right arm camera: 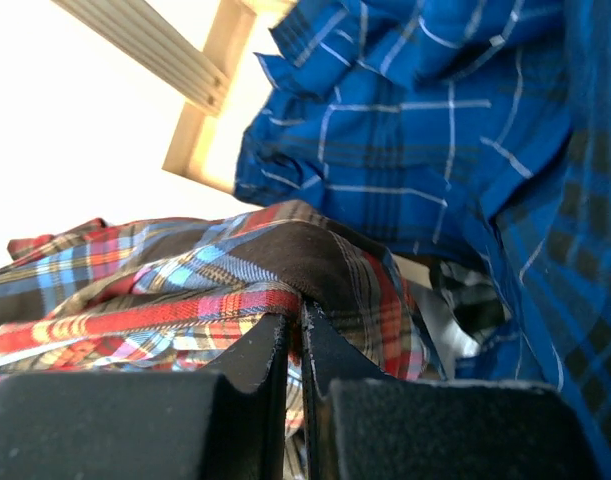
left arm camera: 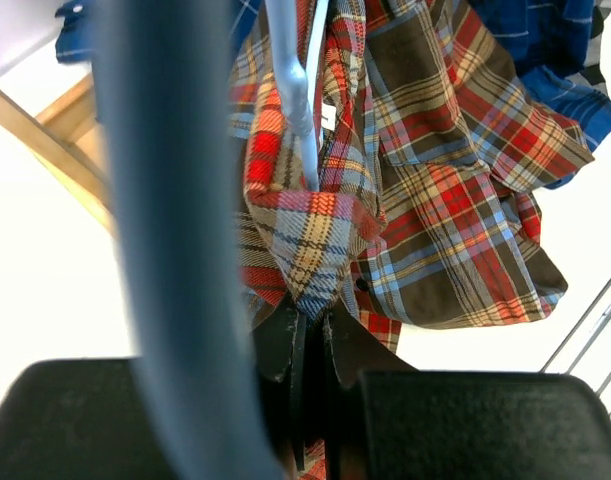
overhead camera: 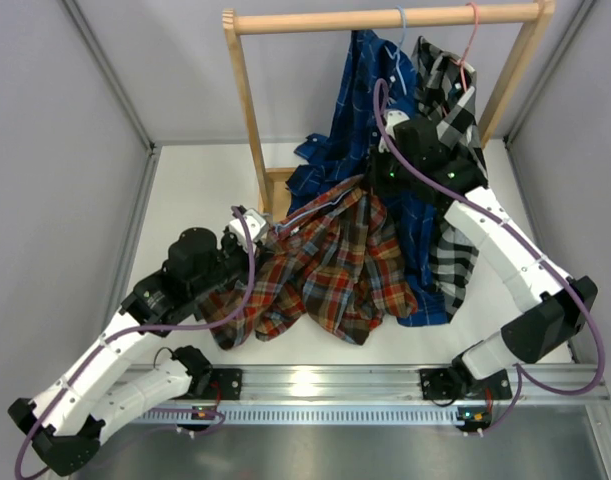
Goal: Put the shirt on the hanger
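Observation:
The red-orange plaid shirt (overhead camera: 335,270) is held up between both arms, its lower part draped onto the table. My left gripper (overhead camera: 253,222) is shut on a fold of the shirt (left arm camera: 385,180), pinched at the fingertips (left arm camera: 310,315). The light-blue hanger (left arm camera: 290,90) runs down into that fabric just above the pinch. In the top view its thin wire (overhead camera: 315,210) stretches along the shirt's top edge toward my right gripper (overhead camera: 377,180). The right gripper (right arm camera: 297,318) is shut on the shirt's top edge.
A wooden rack (overhead camera: 247,120) stands at the back, its base (right arm camera: 195,130) beside the right gripper. A navy plaid shirt (overhead camera: 365,110) and a black-and-white plaid shirt (overhead camera: 450,100) hang there right behind the right arm. A blurred part of the light-blue hanger crosses the left wrist view.

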### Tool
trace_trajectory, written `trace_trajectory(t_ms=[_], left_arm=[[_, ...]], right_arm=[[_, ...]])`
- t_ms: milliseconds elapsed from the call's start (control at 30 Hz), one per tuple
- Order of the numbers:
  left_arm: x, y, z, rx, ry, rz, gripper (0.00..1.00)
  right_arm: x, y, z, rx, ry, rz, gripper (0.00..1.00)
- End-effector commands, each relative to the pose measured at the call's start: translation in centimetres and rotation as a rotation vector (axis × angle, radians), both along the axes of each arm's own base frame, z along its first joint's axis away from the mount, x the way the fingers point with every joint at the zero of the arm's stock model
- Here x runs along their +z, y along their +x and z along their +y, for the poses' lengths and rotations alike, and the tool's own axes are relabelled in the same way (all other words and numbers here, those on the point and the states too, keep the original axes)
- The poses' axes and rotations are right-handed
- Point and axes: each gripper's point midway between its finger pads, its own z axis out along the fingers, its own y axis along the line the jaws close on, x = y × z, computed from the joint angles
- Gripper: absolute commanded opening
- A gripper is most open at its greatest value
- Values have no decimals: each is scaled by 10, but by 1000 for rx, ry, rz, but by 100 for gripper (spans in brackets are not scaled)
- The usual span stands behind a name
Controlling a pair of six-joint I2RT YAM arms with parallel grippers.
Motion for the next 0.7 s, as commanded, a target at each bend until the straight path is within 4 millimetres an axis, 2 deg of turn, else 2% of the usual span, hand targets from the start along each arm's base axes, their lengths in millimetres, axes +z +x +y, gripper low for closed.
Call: trace_trajectory(t_ms=[0, 33, 67, 133, 167, 200, 233, 267, 300, 333, 400, 433, 467, 500, 533, 567, 600, 667], left_arm=[[3, 2, 8, 68, -7, 49, 0], [6, 13, 13, 154, -16, 64, 0], [21, 19, 16, 204, -47, 49, 0], [32, 32, 22, 319, -100, 68, 0], [41, 36, 20, 335, -129, 64, 0], [61, 40, 18, 345, -186, 34, 0], [70, 44, 14, 353, -227, 30, 0], [79, 45, 9, 335, -255, 16, 0], [91, 49, 7, 332, -286, -7, 0], [111, 54, 2, 316, -332, -45, 0], [130, 56, -8, 235, -357, -62, 0], [145, 59, -18, 176, -374, -70, 0], [150, 51, -32, 66, -388, -52, 0], [155, 54, -33, 22, -399, -55, 0], [159, 53, -44, -69, -406, -57, 0], [159, 31, -60, -258, -408, -27, 0], [156, 27, -63, -329, -394, -26, 0], [146, 13, -72, -476, -365, 2, 0]], right_arm=[[55, 8, 16, 25, 98, -184, 0], [59, -2, 20, 38, 114, -194, 0], [68, -13, 37, 67, 158, -219, 0], [77, -33, 48, 92, 215, -240, 0], [81, -48, 62, 122, 259, -227, 0], [87, -57, 69, 141, 293, -236, 0], [89, -67, 70, 144, 315, -237, 0], [93, -83, 80, 165, 364, -225, 0], [105, -89, 85, 175, 424, -253, 0], [98, -100, 84, 178, 457, -244, 0], [94, -118, 93, 194, 534, -209, 0], [85, -124, 97, 201, 581, -196, 0], [80, -131, 103, 226, 592, -184, 0], [68, -132, 106, 236, 582, -164, 0], [60, -132, 111, 255, 566, -162, 0], [55, -131, 110, 256, 550, -164, 0], [47, -130, 110, 256, 530, -163, 0], [45, -136, 103, 293, 497, -185, 1]])
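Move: Both hands already pinch the red plaid shirt with the blue hanger inside it. The hanger's middle lies roughly level with both hands, about 6 cm ahead and 11 cm to the right of the left hand, and some 7 cm back and 14 cm to the left of the right hand. The hanging blue shirt is about 10 cm ahead and 4 cm to the right of the right hand, and the rack base's front left corner some 18 cm ahead, 2 cm left and 24 cm below the left hand. Keeping its pinch on the plaid shirt, the right hand draws its edge back about 13 cm and some 10 cm left, away from the hanging blue shirt and in towards the left hand, rolling some 30 degrees so its left side rises. The left hand, still gripping the shirt by the hanger, goes forward, then mainly lifts, drifting right at the end; its left side dips. ##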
